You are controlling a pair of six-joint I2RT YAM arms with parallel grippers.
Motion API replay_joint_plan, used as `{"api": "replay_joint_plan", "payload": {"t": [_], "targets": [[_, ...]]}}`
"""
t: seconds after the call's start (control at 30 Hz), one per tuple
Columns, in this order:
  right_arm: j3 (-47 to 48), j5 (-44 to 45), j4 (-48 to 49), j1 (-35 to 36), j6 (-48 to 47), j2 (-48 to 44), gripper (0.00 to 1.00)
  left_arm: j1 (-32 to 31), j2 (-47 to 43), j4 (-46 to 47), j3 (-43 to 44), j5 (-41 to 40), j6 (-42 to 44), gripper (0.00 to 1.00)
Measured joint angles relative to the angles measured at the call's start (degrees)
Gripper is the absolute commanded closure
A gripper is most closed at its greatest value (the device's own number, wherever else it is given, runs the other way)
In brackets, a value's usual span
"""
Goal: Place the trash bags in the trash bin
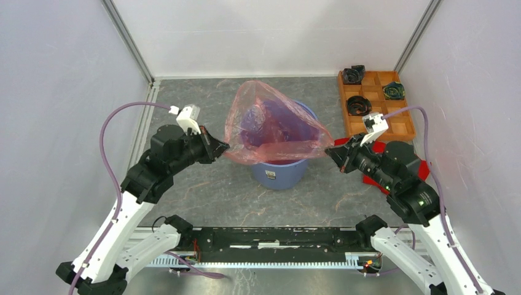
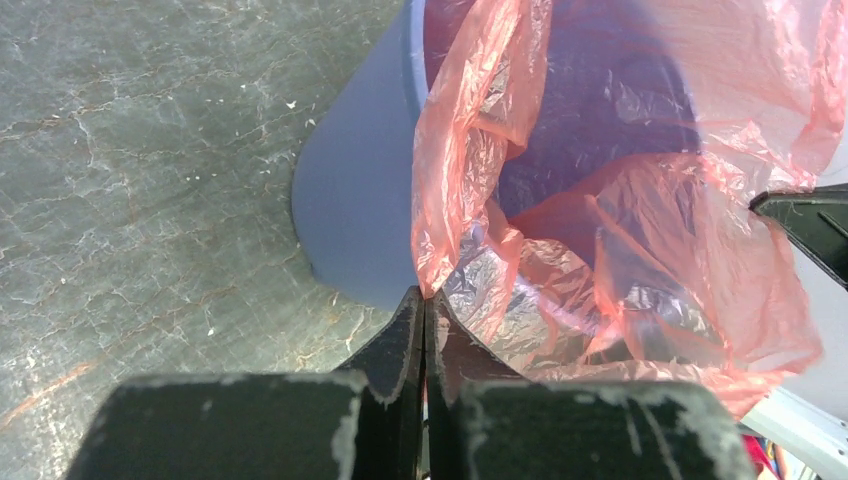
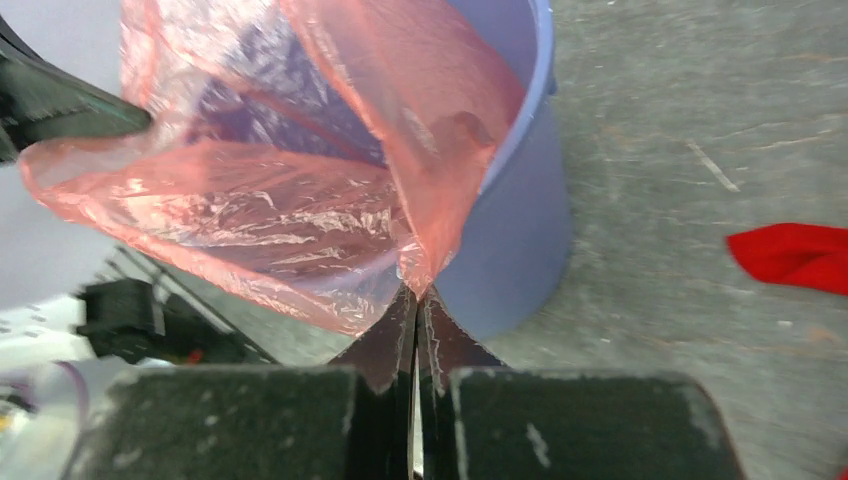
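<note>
The translucent red-pink trash bag (image 1: 273, 126) is stretched open over the blue trash bin (image 1: 279, 171), its lower part hanging inside the bin. My left gripper (image 1: 226, 147) is shut on the bag's left edge (image 2: 440, 250), beside the bin's wall (image 2: 360, 200). On the other side my right gripper (image 1: 329, 150) is shut on the bag's right edge (image 3: 425, 255), next to the bin (image 3: 520, 240). The bag's mouth rises in a peak above the bin's far rim. The opposite gripper's fingertip shows at the edge of each wrist view.
An orange compartmented tray (image 1: 376, 101) with dark round objects sits at the back right. A solid red cloth (image 1: 375, 179) lies under the right arm, also visible as a red cloth (image 3: 790, 255) on the grey tabletop. White walls enclose the table.
</note>
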Motion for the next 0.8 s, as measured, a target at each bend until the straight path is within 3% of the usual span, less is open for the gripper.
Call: {"api": "replay_joint_plan", "payload": {"t": [0.2, 0.5, 0.8], "targets": [[-0.31, 6.45, -5.68, 0.00, -11.23, -4.44, 1.00, 0.00, -5.40, 5.79, -6.95, 0.50, -1.07, 0.98], [-3.98, 11.52, -7.93, 0.00, -16.50, -5.16, 1.00, 0.00, -11.15, 11.56, -14.62, 1.66, -4.07, 0.98], [-4.92, 2.47, -6.75, 0.00, -14.60, -7.58, 0.99, 0.00, -15.96, 14.84, -16.41, 5.92, -7.50, 0.97]]}}
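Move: The trash bin stands between the hands under the stretched bag mouth: its middle is roughly 8 cm ahead of the left hand, 14 cm to its right and 17 cm below. From the right hand the bin is about 7 cm ahead, 13 cm left and 18 cm down. The red cloth lies some 7 cm ahead and 22 cm right of the right hand, the wooden tray about 27 cm ahead and 21 cm right, both some 30 cm lower. Bag still pinched, right hand swings about 5 cm down-right, then partly back; left hand draws back 3 cm. ##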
